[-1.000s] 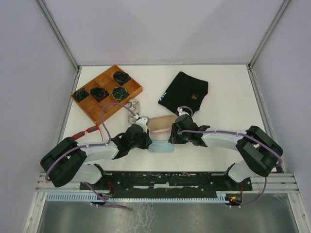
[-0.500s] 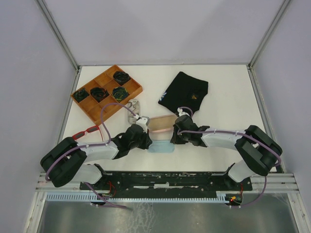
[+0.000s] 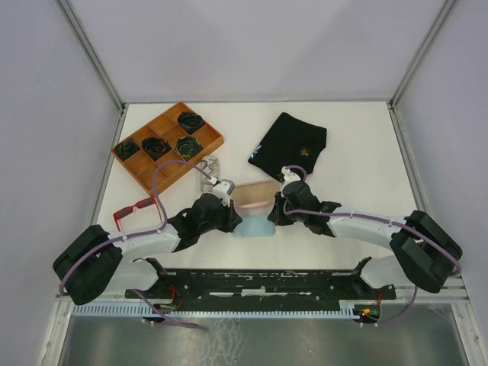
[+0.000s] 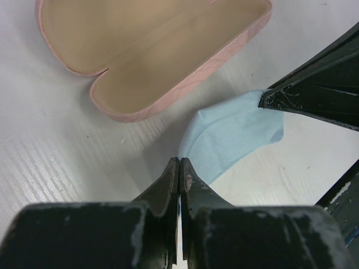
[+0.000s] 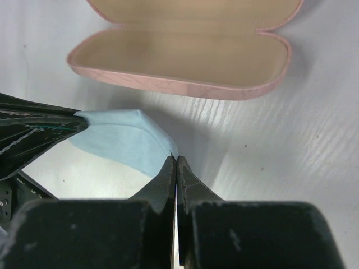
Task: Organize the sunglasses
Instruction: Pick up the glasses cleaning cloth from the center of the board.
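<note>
A light blue cloth [image 3: 254, 227] hangs stretched between my two grippers, just in front of the open pink case [image 3: 254, 194]. My left gripper [image 4: 179, 162] is shut on the cloth's [image 4: 235, 134] left corner. My right gripper [image 5: 175, 159] is shut on the cloth's [image 5: 120, 137] right corner. From above, the left gripper [image 3: 231, 219] and right gripper [image 3: 272, 216] face each other across it. The red sunglasses [image 3: 137, 207] lie on the table at the left, apart from both grippers. The pink case [image 4: 151, 50] [image 5: 190, 50] is empty inside.
A wooden tray [image 3: 207, 145] with dark items in its compartments stands at the back left. A grey patterned case [image 3: 210, 169] lies beside it. A black cloth [image 3: 292, 143] lies at the back, right of centre. Side walls border the table.
My right gripper has shut on the cloth's right corner. Both grippers have risen a little, and the red sunglasses now show more beside the left arm.
</note>
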Tool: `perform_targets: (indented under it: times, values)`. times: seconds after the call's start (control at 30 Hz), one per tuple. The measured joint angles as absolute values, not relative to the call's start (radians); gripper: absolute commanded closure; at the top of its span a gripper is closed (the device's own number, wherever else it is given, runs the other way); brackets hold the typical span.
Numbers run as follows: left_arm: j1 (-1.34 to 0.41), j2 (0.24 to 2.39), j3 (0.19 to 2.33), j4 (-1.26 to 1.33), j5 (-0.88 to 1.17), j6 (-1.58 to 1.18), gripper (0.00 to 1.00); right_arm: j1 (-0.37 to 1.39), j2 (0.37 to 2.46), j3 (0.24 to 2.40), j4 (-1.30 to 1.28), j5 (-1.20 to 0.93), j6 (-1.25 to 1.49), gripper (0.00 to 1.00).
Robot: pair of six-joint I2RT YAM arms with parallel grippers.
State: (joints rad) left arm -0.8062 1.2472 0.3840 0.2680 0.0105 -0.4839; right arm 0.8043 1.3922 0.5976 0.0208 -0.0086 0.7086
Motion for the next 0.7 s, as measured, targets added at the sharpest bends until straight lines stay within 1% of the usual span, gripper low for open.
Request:
perform_targets:
  times: [0.33,0.53,0.7]
  values:
    - [-0.806,1.203,0.42,0.232,-0.006,-0.484,0.97,0.804,1.283,0.615,-0.044,0.05,0.65,1.0]
    - [-0.806,1.198,0.47,0.216,-0.048,-0.484,0.97,0.804,1.274,0.661,-0.082,0.093,0.612,1.0]
    - [-0.799,1.235,0.533,0.223,-0.069,-0.477,0.97,0.791,1.283,0.702,-0.093,0.115,0.579,1.0]
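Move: The glasses cleaning cloth is already pinched by its two far corners, one in each hand, some 10 cm apart. The open glasses case lies about 8 cm ahead and 2 cm below both hands, 5 cm to the left hand's right and 5 cm to the right hand's left. The patterned case is roughly 16 cm ahead and 9 cm to the left of the left hand; the black cloth is centred some 22 cm ahead and 5 cm to the right of the right hand, both about 3 cm lower. Both hands keep their shut grip on the cleaning cloth's corners and lift it together by about 5 cm, almost straight up at first, then increasingly forward as well, 3 to 4 cm in all, bringing the cloth levelly nearer to the open case. The gap between the hands hardly changes while the fingers tip up out of their downward slant, the right hand's by some 10 degrees and the left's a little less. ##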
